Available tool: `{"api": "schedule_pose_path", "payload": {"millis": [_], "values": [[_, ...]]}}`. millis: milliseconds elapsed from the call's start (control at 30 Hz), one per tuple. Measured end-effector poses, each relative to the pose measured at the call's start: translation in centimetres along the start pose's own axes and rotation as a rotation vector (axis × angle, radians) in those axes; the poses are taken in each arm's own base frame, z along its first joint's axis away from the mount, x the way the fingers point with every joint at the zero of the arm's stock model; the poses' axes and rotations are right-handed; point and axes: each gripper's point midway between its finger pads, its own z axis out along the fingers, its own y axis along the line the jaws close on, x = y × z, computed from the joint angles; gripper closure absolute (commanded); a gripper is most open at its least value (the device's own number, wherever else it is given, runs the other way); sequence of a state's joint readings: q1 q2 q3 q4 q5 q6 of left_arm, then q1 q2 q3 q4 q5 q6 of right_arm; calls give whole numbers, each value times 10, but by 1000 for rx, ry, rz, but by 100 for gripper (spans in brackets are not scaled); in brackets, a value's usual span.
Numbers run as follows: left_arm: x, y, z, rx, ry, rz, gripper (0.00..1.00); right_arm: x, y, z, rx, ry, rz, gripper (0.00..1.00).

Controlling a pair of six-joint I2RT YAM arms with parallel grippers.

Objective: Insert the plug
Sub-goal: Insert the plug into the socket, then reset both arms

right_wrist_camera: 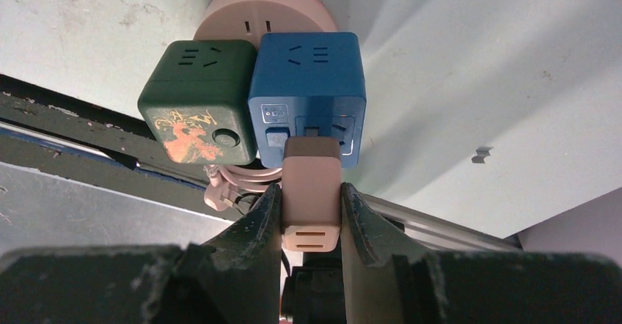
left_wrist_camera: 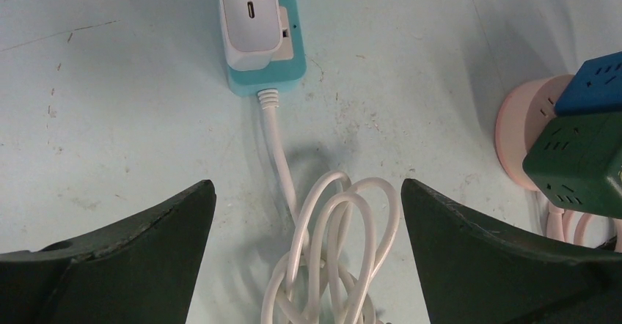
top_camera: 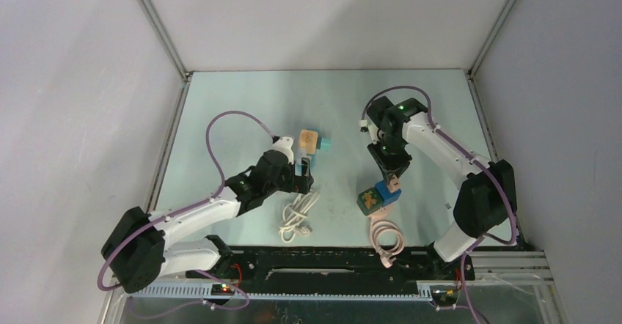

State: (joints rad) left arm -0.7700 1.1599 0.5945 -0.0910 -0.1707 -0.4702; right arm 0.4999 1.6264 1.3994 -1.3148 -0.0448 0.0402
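Observation:
My right gripper (right_wrist_camera: 310, 192) is shut on a pale pink plug (right_wrist_camera: 312, 170), gripping its two sides. The plug's front end meets the near face of a blue socket cube (right_wrist_camera: 308, 75); its prongs are hidden. In the top view, the right gripper (top_camera: 394, 181) hangs just above that blue cube (top_camera: 384, 192). A dark green socket cube (right_wrist_camera: 198, 89) stands beside the blue one, and both sit on a round pink base (right_wrist_camera: 260, 9). My left gripper (left_wrist_camera: 307, 188) is open over a coiled white cable (left_wrist_camera: 345, 243), holding nothing.
A white charger (left_wrist_camera: 251, 20) sits in a teal socket block (left_wrist_camera: 290, 67) ahead of the left gripper (top_camera: 302, 168). A pink cord coil (top_camera: 386, 236) lies near the black front rail (top_camera: 323, 262). Grey walls enclose the table.

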Motion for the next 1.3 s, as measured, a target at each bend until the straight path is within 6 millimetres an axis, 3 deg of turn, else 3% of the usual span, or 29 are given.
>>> {"api": "schedule_pose_path", "payload": {"millis": [467,767,1000,1067,1300], "values": [[9,3,0,-5,12,-15,0,-3,0,5,-3,54,-12,100],[-3,2,-9,-1,-33,-23,0,-1,2,16,-26,66,-3,100],[-28,5,-30,-11,-140,-50,0,2,2,20,-28,31,-1,100],[-37,5,-37,-12,-177,-58,0,1,2,21,-28,23,2,86],[-54,17,-54,-49,-256,-74,0,-7,-3,21,23,-28,46,10]]}}
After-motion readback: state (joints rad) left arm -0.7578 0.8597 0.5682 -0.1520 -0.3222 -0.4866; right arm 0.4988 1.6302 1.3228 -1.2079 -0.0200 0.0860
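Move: The right hand holds the small pink-and-brown plug upright just over the blue adapter, whose middle is directly below it, about 7 cm down. The green adapter stands some 5 cm to this hand's left and 3 cm back at the same height; the round pink power strip carrying both is centred about 3 cm back, 2 cm left and 11 cm below. From the empty left hand, the blue adapter lies roughly 23 cm right, 3 cm back and slightly lower. The right hand keeps pinching the plug and presses it straight down about 2 cm into the blue adapter's top socket, rocking by only a few degrees, then opens its fingers and lets go of it. The left hand, empty and wide open, dips slightly, then rises some 7 cm while swinging about 4 cm left, away from the blue adapter. ##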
